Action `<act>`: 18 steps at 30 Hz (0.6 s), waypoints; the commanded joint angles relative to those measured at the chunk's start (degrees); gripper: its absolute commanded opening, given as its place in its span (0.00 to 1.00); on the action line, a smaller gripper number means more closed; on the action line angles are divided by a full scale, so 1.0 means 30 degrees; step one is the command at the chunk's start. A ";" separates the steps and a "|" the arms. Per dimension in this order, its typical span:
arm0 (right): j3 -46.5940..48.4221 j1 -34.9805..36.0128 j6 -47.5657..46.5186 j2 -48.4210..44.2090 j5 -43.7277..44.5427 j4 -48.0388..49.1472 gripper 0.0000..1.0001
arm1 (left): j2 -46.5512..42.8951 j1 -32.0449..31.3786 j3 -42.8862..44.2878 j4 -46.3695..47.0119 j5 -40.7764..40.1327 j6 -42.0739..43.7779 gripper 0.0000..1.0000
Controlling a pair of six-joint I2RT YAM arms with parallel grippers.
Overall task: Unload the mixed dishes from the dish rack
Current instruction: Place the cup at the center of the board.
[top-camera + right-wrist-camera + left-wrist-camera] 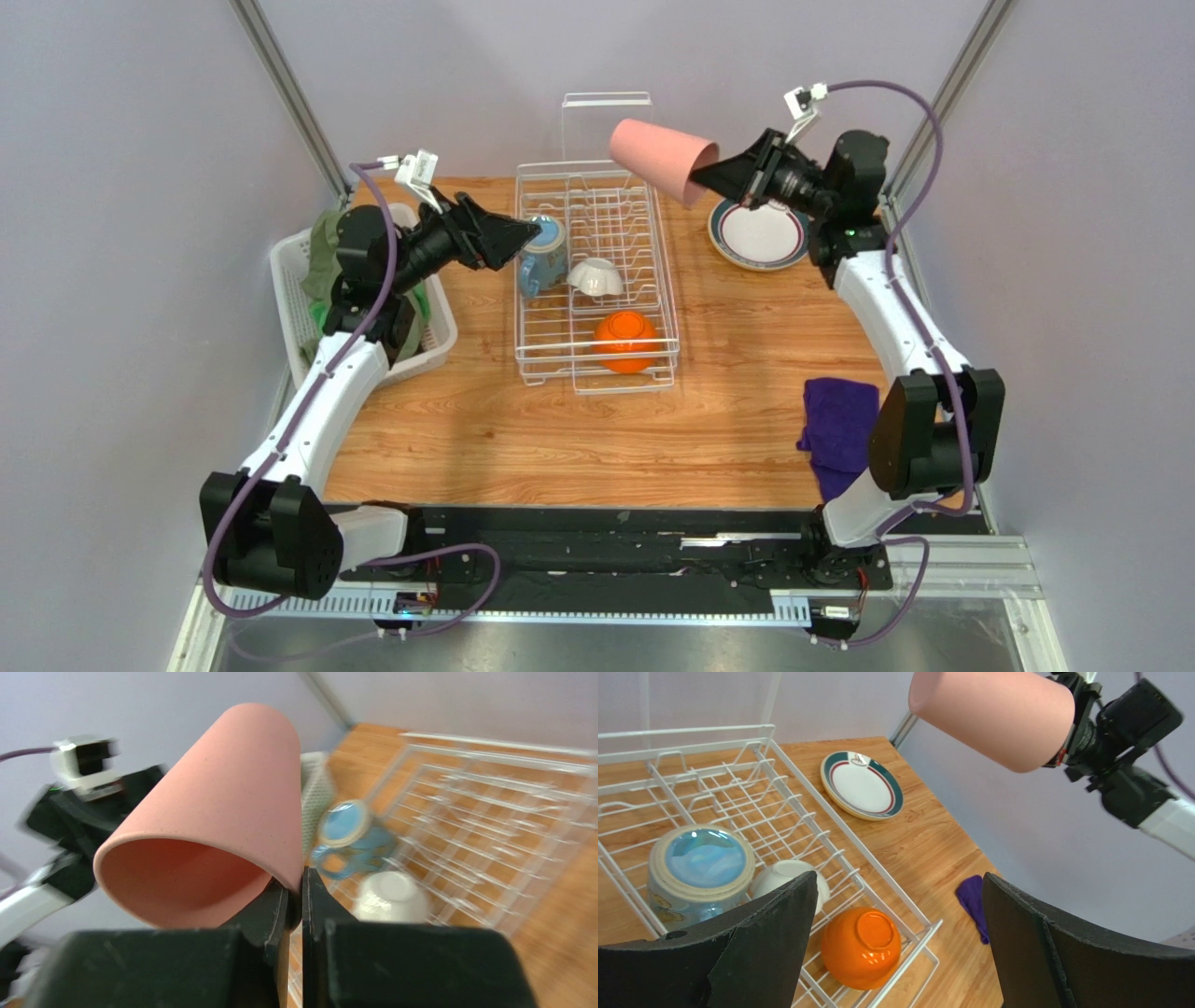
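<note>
The white wire dish rack (596, 273) holds an upside-down blue patterned mug (542, 254), a small white cup (598, 277) and an upside-down orange bowl (627, 340). My right gripper (701, 174) is shut on the rim of the pink cup (662, 158), holding it tilted in the air above the rack's far right corner; it also shows in the right wrist view (210, 822). My left gripper (530, 233) is open and empty, just left of the mug. The dark-rimmed white plate (759, 231) lies on the table right of the rack. The pale yellow plate is under it.
A white slatted basket (302, 301) with green items stands at the left. A purple cloth (839, 420) lies at the right front. An upright clear panel (606, 129) stands at the rack's far end.
</note>
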 commanded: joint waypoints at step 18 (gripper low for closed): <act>0.8383 -0.6458 -1.6961 0.1103 1.2104 -2.5748 0.00 | 0.2374 0.0106 0.5640 -1.4435 -0.0284 1.3569 0.94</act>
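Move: My right hand already holds the pink cup by its rim. The open board right of the rack lies about 16 cm to this hand's right, 3 cm nearer me and 35 cm below. The striped plate is 18 cm ahead and 15 cm right, the white bowl 3 cm ahead and 15 cm left, the orange bowl 9 cm back and 10 cm left. From my empty left hand, the blue mug stands some 14 cm ahead, 2 cm right and 28 cm down. With the rim still pinched, I sweep my right hand about 22 cm right, away from the rack, sinking some 11 cm as it goes; it swings slightly outward first, then back. The wrist turns clockwise while the fingers tip from level to well downward, cup and all. My open left hand rolls about 25 degrees, left side rising, and sinks 6 or 7 cm beside the mug. ##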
